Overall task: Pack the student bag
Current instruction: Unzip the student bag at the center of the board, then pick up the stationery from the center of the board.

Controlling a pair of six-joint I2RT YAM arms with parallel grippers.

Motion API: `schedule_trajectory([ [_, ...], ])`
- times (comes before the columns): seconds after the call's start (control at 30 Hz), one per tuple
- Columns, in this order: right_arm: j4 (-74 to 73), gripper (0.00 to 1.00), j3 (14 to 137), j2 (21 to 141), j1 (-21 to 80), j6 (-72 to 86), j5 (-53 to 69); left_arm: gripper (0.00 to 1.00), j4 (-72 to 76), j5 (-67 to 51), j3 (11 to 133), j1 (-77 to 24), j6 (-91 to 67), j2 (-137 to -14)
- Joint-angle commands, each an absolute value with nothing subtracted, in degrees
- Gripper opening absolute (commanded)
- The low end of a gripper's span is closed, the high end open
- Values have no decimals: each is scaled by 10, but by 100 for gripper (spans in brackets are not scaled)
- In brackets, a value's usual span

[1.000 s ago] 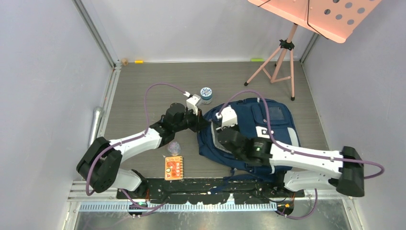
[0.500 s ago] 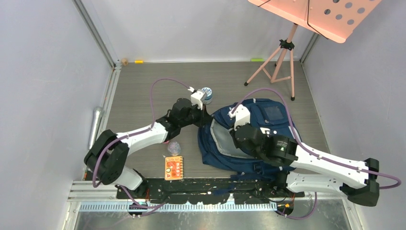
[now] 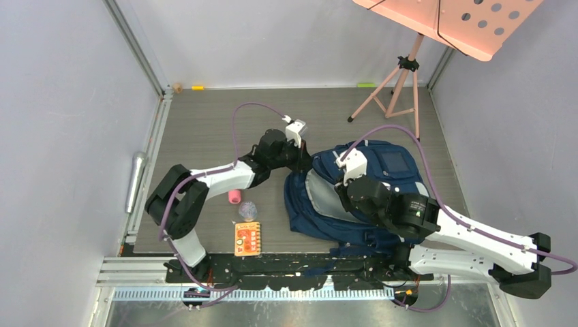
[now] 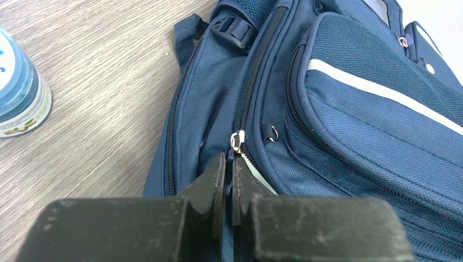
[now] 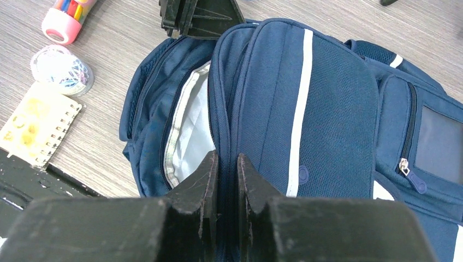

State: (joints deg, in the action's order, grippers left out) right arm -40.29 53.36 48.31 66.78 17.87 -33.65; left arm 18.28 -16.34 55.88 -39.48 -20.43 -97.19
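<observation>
The student bag (image 3: 388,178), navy with pale stripes, lies flat on the wooden floor. Its main compartment gapes, showing the pale lining (image 5: 191,128). My left gripper (image 4: 229,164) is shut on the blue zip pull just below the metal slider (image 4: 237,140), at the bag's far left corner (image 3: 305,161). My right gripper (image 5: 226,162) is shut on the fabric ridge between the main opening and the striped front pocket (image 5: 306,103); from above it sits mid-bag (image 3: 346,181).
A pink-capped pen holder (image 3: 234,197), a round clear case (image 3: 248,210) and a yellow spiral notebook (image 3: 247,238) lie left of the bag. A blue jar (image 4: 19,93) stands by the left gripper. A pink music stand (image 3: 399,75) rises at the far right.
The left gripper has travelled right and away along the bag's edge, and the opening has widened. The right gripper has shifted right with the fabric. The pink item has come into sight.
</observation>
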Motion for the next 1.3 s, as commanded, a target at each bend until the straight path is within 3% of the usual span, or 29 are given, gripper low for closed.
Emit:
schedule_trajectory([
  [0.0,-420,0,575,458,674,176,-325,0,233,-116,588,-370,-186,-997],
  [0.1,-421,1,575,457,674,182,-360,3,216,-114,585,-368,-181,-984],
  [0.27,-423,1,575,462,674,182,-404,55,144,-98,572,-356,-172,-917],
  [0.33,-420,1,574,466,674,178,-415,69,114,-82,568,-352,-158,-883],
  [0.43,-417,1,574,473,674,172,-429,80,48,-64,588,-343,-139,-862],
  [0.8,-394,0,571,489,674,168,-440,99,-125,-44,796,-291,-169,-1025],
  [1.27,-362,1,553,499,674,171,-418,100,-177,-47,999,-292,-175,-1225],
])
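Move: The left hand still pinches the bag's zip pull right between its fingertips. The blue-lidded tub that it goes for stands about 14 cm ahead, 6 cm to its left and 8 cm below; the bag's middle is some 19 cm to the right, 9 cm back and 7 cm below, and the pink pen tube roughly 29 cm left, 3 cm back and 10 cm below. From the right hand the tub lies about 26 cm ahead, 13 cm left and 18 cm below. The left fingers open wide and let go of the zip pull while the hand lifts off some 6 cm, swinging left and forward away from the bag; it then carries on forward, about 15 cm in all, and sinks roughly 9 cm from its highest point until the open fingers hover astride the blue-lidded tub, turning counter-clockwise and tipping more downward on the way. The right hand keeps its pinch on the bag's edge, shifting only a centimetre or two. ##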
